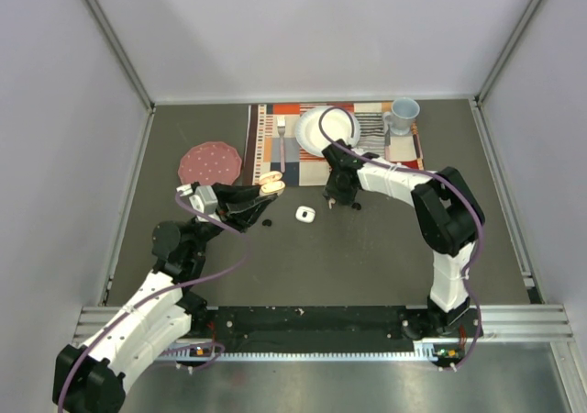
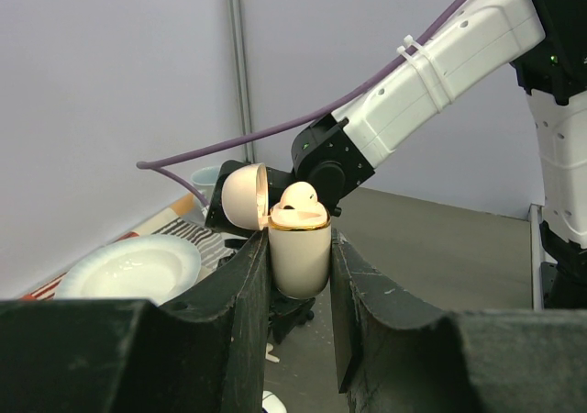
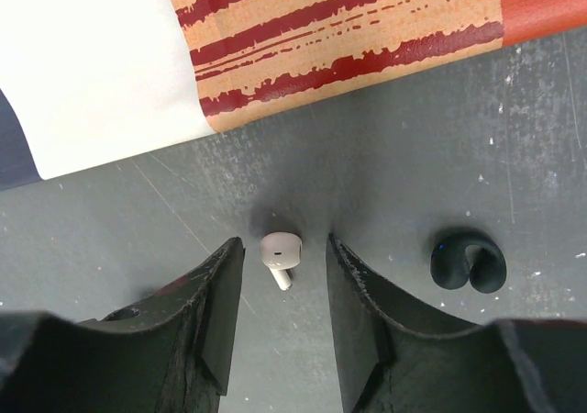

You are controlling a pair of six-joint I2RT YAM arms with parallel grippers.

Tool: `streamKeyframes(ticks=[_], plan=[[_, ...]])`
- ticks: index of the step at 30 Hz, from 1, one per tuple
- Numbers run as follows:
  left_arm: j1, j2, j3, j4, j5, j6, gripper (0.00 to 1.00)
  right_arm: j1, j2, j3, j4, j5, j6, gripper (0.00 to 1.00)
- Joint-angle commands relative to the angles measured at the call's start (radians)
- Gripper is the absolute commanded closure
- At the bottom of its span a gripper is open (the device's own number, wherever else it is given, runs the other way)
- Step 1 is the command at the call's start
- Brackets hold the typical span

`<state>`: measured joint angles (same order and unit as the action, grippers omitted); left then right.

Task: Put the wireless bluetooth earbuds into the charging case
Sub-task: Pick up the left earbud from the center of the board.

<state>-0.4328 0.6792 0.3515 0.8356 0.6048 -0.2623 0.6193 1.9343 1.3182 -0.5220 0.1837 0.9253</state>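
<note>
My left gripper [image 2: 299, 239] is shut on the body of a cream charging case [image 2: 299, 257] with a gold rim, held upright above the table. Its lid [image 2: 244, 195] hangs open to the left, and one pale earbud [image 2: 298, 195] sits in the top. From above, the case [image 1: 272, 187] is left of centre. My right gripper [image 3: 282, 240] is down at the table, open, with a pale stemmed earbud [image 3: 280, 252] lying between its fingers, clear of both. A black earbud [image 3: 469, 260] lies just to its right.
A striped placemat [image 1: 266, 147] at the back carries a white plate [image 1: 321, 128], a fork [image 1: 281, 142] and a blue mug [image 1: 402, 115]. A pink round coaster [image 1: 210, 163] lies to its left. A small white case [image 1: 305, 214] and a black bit [image 1: 267, 221] lie mid-table.
</note>
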Motion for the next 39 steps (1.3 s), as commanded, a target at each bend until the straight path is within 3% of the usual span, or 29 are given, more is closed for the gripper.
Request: streamKeyframes(ticks=[1, 15, 17, 26, 29, 37, 38, 39], plan=[[0.000, 0.002, 0.007, 0.030, -0.002, 0.000, 1.00, 0.010, 0.020, 0.032, 0.004, 0.007, 0.000, 0.59], [0.000, -0.003, 0.009, 0.025, 0.000, 0.000, 1.00, 0.010, 0.054, 0.038, 0.004, 0.003, -0.005, 0.66], [0.000, -0.003, 0.007, 0.025, -0.002, 0.000, 1.00, 0.010, 0.057, 0.038, 0.004, 0.003, -0.006, 0.70], [0.000, -0.003, 0.007, 0.020, -0.008, 0.001, 1.00, 0.010, 0.061, 0.033, 0.004, 0.007, -0.008, 0.71], [0.000, 0.000, 0.009, 0.019, -0.005, 0.001, 1.00, 0.010, 0.058, 0.032, 0.002, 0.007, -0.008, 0.85], [0.000, -0.003, 0.006, 0.016, -0.004, 0.000, 1.00, 0.010, 0.049, 0.024, 0.005, -0.001, -0.016, 0.85], [0.000, -0.003, 0.006, 0.014, -0.008, 0.000, 1.00, 0.011, 0.046, 0.023, 0.005, -0.001, -0.019, 0.95], [0.000, -0.004, 0.006, 0.014, -0.007, 0.000, 1.00, 0.011, 0.039, 0.021, 0.008, -0.001, -0.020, 0.95]])
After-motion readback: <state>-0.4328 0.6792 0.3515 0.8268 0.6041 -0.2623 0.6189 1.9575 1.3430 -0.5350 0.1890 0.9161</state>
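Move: The left earbud is practically between the right gripper's open fingertips, its middle about 1 cm below them. The black bean lies some 6 cm to the right of the right hand and 1 cm nearer, the white case about 6 cm to its left and 3 cm nearer, and the plate some 18 cm ahead and 1 cm left. From the left hand, high up with the open cream case, the earbud is about 14 cm ahead, 15 cm right and 31 cm below. Keep the right gripper almost in place over the earbud, fingers pointing steeply down, and let it settle only about half a centimetre, down and forward. Close the fingers in steps from well under half open to nearly shut, pinching the earbud's head from both sides as the grip effort rises at the end. Don't lift yet. ##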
